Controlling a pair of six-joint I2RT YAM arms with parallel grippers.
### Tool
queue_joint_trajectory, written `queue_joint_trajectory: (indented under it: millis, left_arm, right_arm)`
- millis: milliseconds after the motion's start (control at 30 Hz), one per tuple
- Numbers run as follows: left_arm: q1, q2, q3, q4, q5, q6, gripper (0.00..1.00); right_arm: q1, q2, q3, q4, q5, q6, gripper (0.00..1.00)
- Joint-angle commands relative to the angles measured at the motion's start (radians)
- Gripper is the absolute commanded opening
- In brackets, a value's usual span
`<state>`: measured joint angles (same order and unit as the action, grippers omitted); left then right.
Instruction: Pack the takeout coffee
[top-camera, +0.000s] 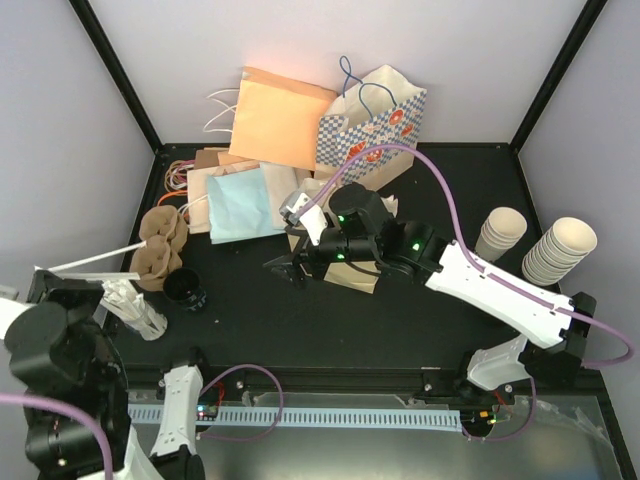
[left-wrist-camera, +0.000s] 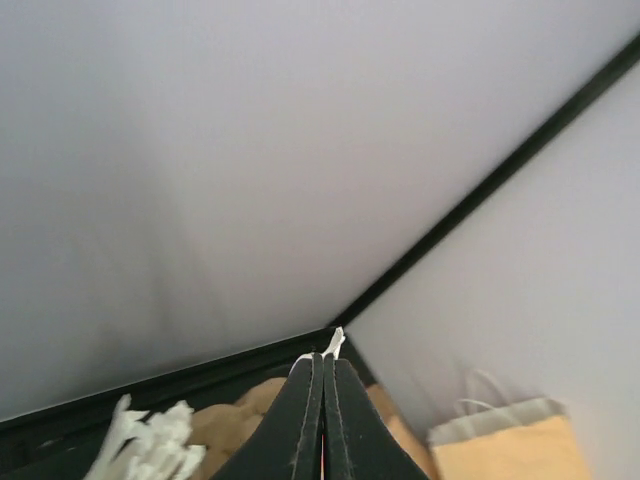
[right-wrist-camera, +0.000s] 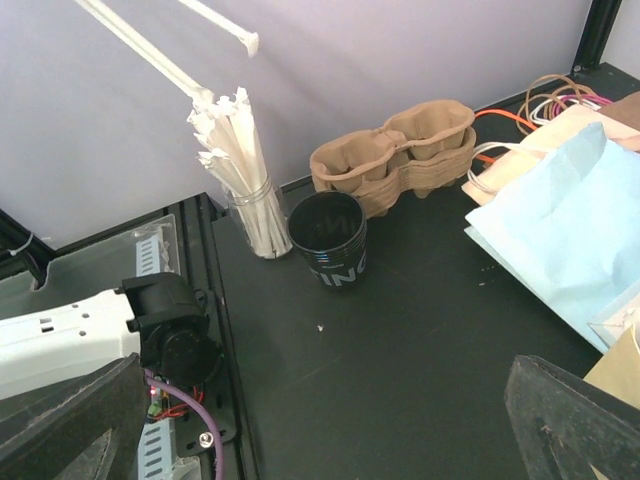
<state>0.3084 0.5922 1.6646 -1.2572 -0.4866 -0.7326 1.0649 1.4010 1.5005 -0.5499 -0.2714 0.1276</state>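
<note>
The takeout coffee does not show in any view. My left gripper (top-camera: 50, 280) is raised at the near left, shut on two thin white paper-wrapped straws (top-camera: 100, 256) that point toward the back right. In the left wrist view the jaws of the left gripper (left-wrist-camera: 323, 358) are pressed together, and only the straws' white tips poke out. My right gripper (top-camera: 290, 268) hovers over the middle of the black table with its jaws wide apart. The right wrist view shows nothing between the fingers of the right gripper (right-wrist-camera: 320, 430) but bare table.
A glass jar of straws (right-wrist-camera: 250, 215) stands beside a black cup (right-wrist-camera: 330, 238) and brown pulp cup carriers (right-wrist-camera: 400, 155) on the left. Paper bags lie at the back: blue (top-camera: 240, 205), orange (top-camera: 280, 115), patterned (top-camera: 375, 125). Stacked lidless cream cups (top-camera: 560, 250) sit on the right.
</note>
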Motion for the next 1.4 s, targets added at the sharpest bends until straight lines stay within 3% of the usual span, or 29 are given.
queue_joint_trajectory:
  millis: [0, 100, 267, 433, 567, 767, 967, 1200, 1367]
  left_arm:
    - [0.005, -0.025, 0.060, 0.078, 0.152, -0.008, 0.02]
    - [0.006, -0.074, -0.005, 0.151, 0.283, -0.045, 0.02]
    - [0.006, -0.196, -0.367, 0.562, 0.673, -0.075, 0.02]
    - [0.005, -0.178, -0.568, 0.884, 1.044, -0.143, 0.02]
    - [0.003, -0.157, -0.649, 1.052, 1.162, -0.199, 0.02]
    - [-0.006, -0.127, -0.618, 1.220, 1.245, -0.249, 0.02]
    - [-0.021, -0.058, -0.650, 1.414, 1.304, -0.374, 0.02]
    - [-0.121, 0.059, -0.651, 1.454, 1.248, -0.286, 0.01]
    - [-0.256, 0.135, -0.671, 1.488, 1.140, -0.230, 0.01]
  right_arm:
    - [0.004, 0.016, 0.036, -0.014, 0.007, -0.020, 1.00]
    - [0.004, 0.014, 0.044, -0.020, 0.047, -0.014, 1.00]
    - [0.004, -0.008, 0.084, -0.085, 0.169, 0.002, 1.00]
    - [0.000, -0.104, 0.052, -0.099, 0.424, 0.057, 1.00]
    - [-0.028, -0.174, 0.018, -0.108, 0.596, 0.081, 1.00]
    - [-0.115, -0.230, -0.006, -0.149, 0.735, 0.093, 1.00]
    - [-0.149, -0.332, -0.092, -0.080, 0.877, 0.075, 1.00]
    - [-0.149, -0.403, -0.148, -0.031, 0.899, 0.042, 1.00]
    - [-0.149, -0.432, -0.173, -0.023, 0.906, 0.049, 1.00]
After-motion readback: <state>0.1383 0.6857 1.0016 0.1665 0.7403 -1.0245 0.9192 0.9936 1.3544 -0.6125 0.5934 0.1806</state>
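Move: The left hand, high up and already holding two white straws, has the cream takeout bag roughly 26 cm ahead and 48 cm to its right, its middle some 34 cm lower. About 40 cm below that hand, the straw jar is 14 cm ahead and 3 cm right, the black cup 19 ahead and 11 right; the patterned bag stands 18 cm beyond the cream bag and 8 right of it. From the empty right hand the cream bag is 15 cm ahead, 10 right, 23 lower. Rightward and forward in a curving sweep, after a small rise, the left hand carries the straws towards the cream bag, about 19 cm across and 16 out, turning some 80 degrees clockwise while the fingers tilt up; they keep their pinch. The right hand, wide open, swings about 22 cm right, somewhat forward and up, from the bag's left to its right side, turning clockwise. ##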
